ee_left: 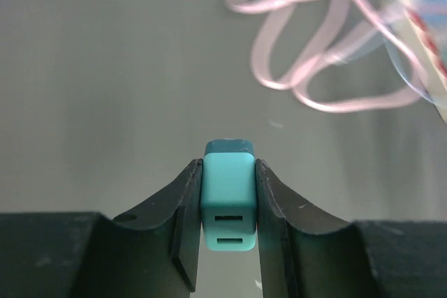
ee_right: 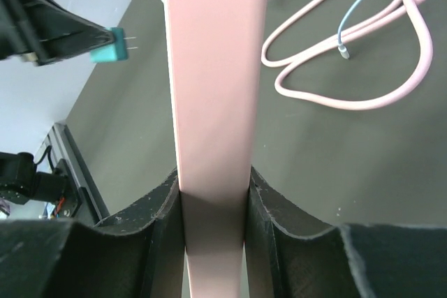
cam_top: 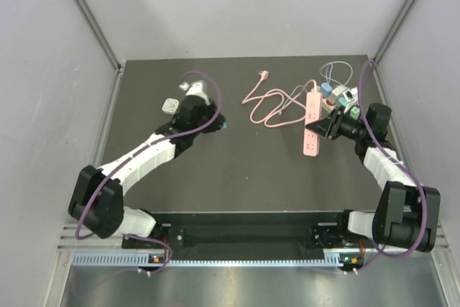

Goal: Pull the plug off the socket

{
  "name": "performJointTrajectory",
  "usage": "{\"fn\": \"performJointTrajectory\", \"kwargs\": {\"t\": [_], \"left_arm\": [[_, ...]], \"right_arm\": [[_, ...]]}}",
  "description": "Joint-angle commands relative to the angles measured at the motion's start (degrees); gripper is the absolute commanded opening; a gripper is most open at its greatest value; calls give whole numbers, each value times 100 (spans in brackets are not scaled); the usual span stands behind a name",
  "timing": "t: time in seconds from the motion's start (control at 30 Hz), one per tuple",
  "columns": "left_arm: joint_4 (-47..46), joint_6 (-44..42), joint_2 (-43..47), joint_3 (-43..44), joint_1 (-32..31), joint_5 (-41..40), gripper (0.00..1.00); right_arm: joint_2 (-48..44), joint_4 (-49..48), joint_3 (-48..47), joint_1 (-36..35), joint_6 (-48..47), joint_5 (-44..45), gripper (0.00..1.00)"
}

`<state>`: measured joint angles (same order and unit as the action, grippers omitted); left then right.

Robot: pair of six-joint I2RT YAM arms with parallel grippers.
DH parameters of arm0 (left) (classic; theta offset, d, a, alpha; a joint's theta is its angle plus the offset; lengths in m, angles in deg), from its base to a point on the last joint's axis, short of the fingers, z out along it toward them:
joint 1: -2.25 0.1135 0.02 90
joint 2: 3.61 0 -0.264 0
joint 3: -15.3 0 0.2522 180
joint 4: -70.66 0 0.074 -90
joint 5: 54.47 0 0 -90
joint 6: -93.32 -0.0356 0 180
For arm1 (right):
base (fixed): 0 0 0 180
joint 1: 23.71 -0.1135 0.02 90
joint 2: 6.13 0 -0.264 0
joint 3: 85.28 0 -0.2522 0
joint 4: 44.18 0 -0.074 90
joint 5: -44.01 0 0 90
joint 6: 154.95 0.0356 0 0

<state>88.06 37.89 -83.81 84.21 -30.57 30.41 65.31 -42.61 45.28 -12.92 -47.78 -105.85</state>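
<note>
A teal plug (ee_left: 228, 200) with two slots in its face sits clamped between the fingers of my left gripper (ee_left: 228, 172), clear of the table. From the right wrist it shows as a teal block (ee_right: 110, 45) with its prongs bare, away from the socket. The socket is a pink power strip (cam_top: 313, 124). My right gripper (cam_top: 329, 127) is shut across its width, the strip (ee_right: 213, 82) running up between the jaws. In the top view my left gripper (cam_top: 219, 124) holds the plug (cam_top: 225, 126) well left of the strip.
A looped pink cable (cam_top: 267, 106) lies on the dark mat left of the strip. Several other plugs (cam_top: 336, 97) and a thin blue cable (cam_top: 335, 70) crowd its far end. A white adapter (cam_top: 170, 105) lies at the left. Grey walls enclose the mat.
</note>
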Motion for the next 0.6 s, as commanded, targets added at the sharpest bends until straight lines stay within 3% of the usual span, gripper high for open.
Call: {"fn": "performJointTrajectory", "kwargs": {"t": [0.0,0.23,0.57], "left_arm": [[-477,716,461,-696,652,-243,0],[-917,956,392,-1314,2102,-200,0],[-1032,613,-968,-709,2894,-534,0]], "right_arm": [[-95,-645,-132,64,-29,-316,0],[-69,-671,-132,99,6,-316,0],[-51,-733,-123,125,85,-343,0]]}}
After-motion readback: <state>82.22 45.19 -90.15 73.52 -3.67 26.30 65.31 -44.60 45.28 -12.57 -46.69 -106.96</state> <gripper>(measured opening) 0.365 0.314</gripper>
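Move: The white plug on the table, beside which the teal plug is being taken, lies about 19 cm ahead of the left hand, 23 cm to its left and 16 cm below. The pink cord's middle lies some 21 cm ahead of that hand, 20 cm to its right and 17 cm down. From the right hand, still gripping the pink strip, the white plug is about 60 cm left, 20 cm ahead and 16 cm lower. Swing the left gripper quickly about 20 cm left, away from the pink strip and towards the white plug, sinking some 10 cm on the way and easing a little forward later on. Turn the hand counter-clockwise about 35 degrees and tip it slightly further down, keeping the pinch on the already unplugged teal plug. ##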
